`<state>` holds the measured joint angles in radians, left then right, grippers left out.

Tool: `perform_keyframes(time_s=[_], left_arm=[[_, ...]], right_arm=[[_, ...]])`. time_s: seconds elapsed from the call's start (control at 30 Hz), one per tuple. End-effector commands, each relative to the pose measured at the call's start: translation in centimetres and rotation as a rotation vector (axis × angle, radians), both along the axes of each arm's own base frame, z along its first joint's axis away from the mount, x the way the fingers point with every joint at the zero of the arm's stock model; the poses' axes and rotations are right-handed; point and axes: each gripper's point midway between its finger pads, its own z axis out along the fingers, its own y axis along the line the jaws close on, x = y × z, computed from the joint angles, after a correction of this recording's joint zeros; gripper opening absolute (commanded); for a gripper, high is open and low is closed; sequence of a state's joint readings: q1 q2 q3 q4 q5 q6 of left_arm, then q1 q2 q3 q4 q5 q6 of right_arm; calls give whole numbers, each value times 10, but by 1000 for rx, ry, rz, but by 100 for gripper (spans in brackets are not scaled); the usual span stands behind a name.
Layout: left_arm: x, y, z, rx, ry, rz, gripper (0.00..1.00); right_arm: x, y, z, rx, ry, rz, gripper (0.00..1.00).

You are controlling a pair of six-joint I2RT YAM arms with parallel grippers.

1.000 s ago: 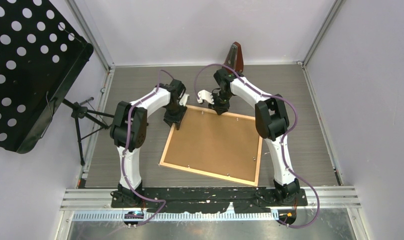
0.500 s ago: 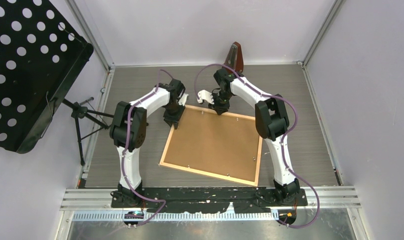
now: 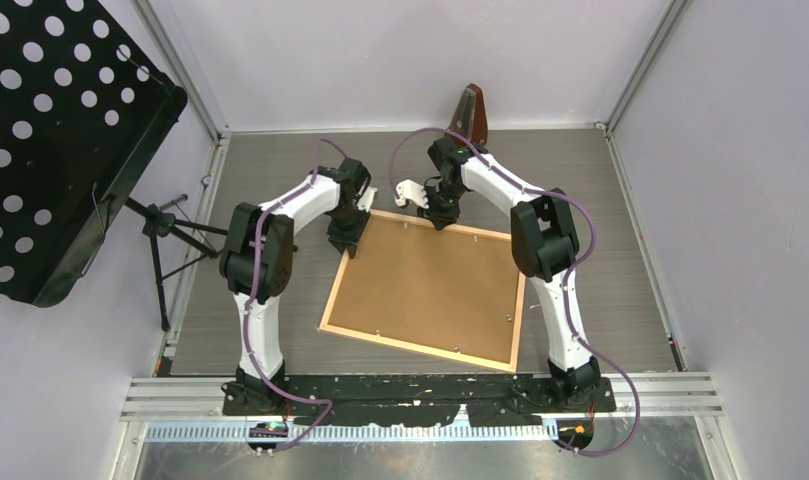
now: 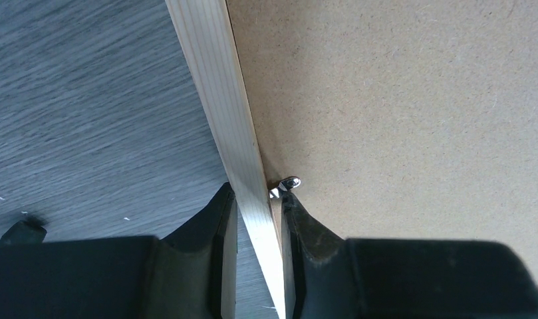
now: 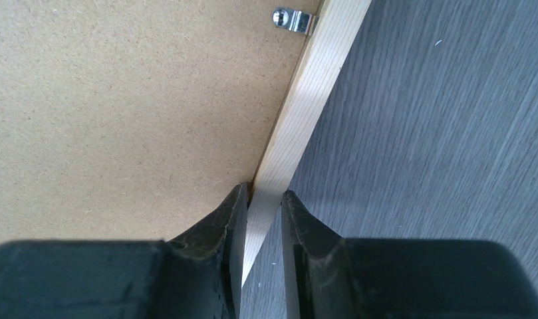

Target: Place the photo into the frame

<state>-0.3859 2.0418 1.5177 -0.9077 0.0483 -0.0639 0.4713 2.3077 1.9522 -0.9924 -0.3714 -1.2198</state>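
The light-wood frame (image 3: 420,346) lies face down in the middle of the table with a brown backing board (image 3: 425,285) filling it. The photo is hidden. My left gripper (image 3: 348,245) is at the frame's far left corner. In the left wrist view it (image 4: 256,189) is shut on the frame's moulding (image 4: 216,80), beside a small metal clip (image 4: 289,181). My right gripper (image 3: 442,222) is on the far edge. Its jaws (image 5: 263,189) pinch the moulding (image 5: 319,66) below another clip (image 5: 289,18).
A black perforated music stand (image 3: 50,130) on a tripod (image 3: 165,235) stands at the left wall. A brown wedge-shaped object (image 3: 470,112) leans at the back wall. Grey wood-grain table (image 3: 600,250) surrounds the frame, with walls on three sides.
The left gripper's jaws have narrowed slightly onto the frame's edge. Both arms and the frame stay where they were.
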Motion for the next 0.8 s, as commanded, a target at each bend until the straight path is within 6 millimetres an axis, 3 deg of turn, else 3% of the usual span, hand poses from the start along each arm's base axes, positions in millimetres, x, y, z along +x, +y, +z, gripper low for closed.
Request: perform_keyframes(time_s=[0.0, 0.07, 0.23, 0.33, 0.5, 0.77], left_arm=[[20, -7, 17, -43, -109, -29, 7], [20, -11, 20, -63, -112, -35, 10], [19, -12, 26, -80, -131, -32, 41], [19, -10, 29, -72, -140, -28, 53], [19, -5, 32, -53, -155, -30, 58], [14, 0, 30, -36, -156, -35, 56]], right_arm=[[4, 3, 1, -7, -47, 41, 6], [5, 3, 2, -6, -49, 42, 6], [5, 4, 2, -9, -51, 42, 6], [5, 4, 2, -9, -50, 41, 6], [5, 4, 4, -9, -54, 42, 6], [5, 7, 9, 7, -57, 36, 6]])
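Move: The left hand is still closed on the frame's left bar, with the metal clip only about 1 cm to its right at fingertip level. The frame's far-left corner lies some 8 cm ahead and 4 cm right of this hand, and the far-bar clip roughly 6 cm ahead and 10 cm right. From the right hand, which grips the far bar, the left-bar metal clip is about 7 cm back and 15 cm left, and the far-bar clip 6 cm left, level fore and aft. After a brief hold, the left fingers let go of the left bar beside the metal clip, spreading from about a quarter to a little over half open as the hand lifts about 1.5 cm and eases some 1 cm forward, fingertips tilting about 5 degrees forward, until they stand clear either side of bar and clip. The right hand stays put throughout, keeping its pinch on the far bar. ##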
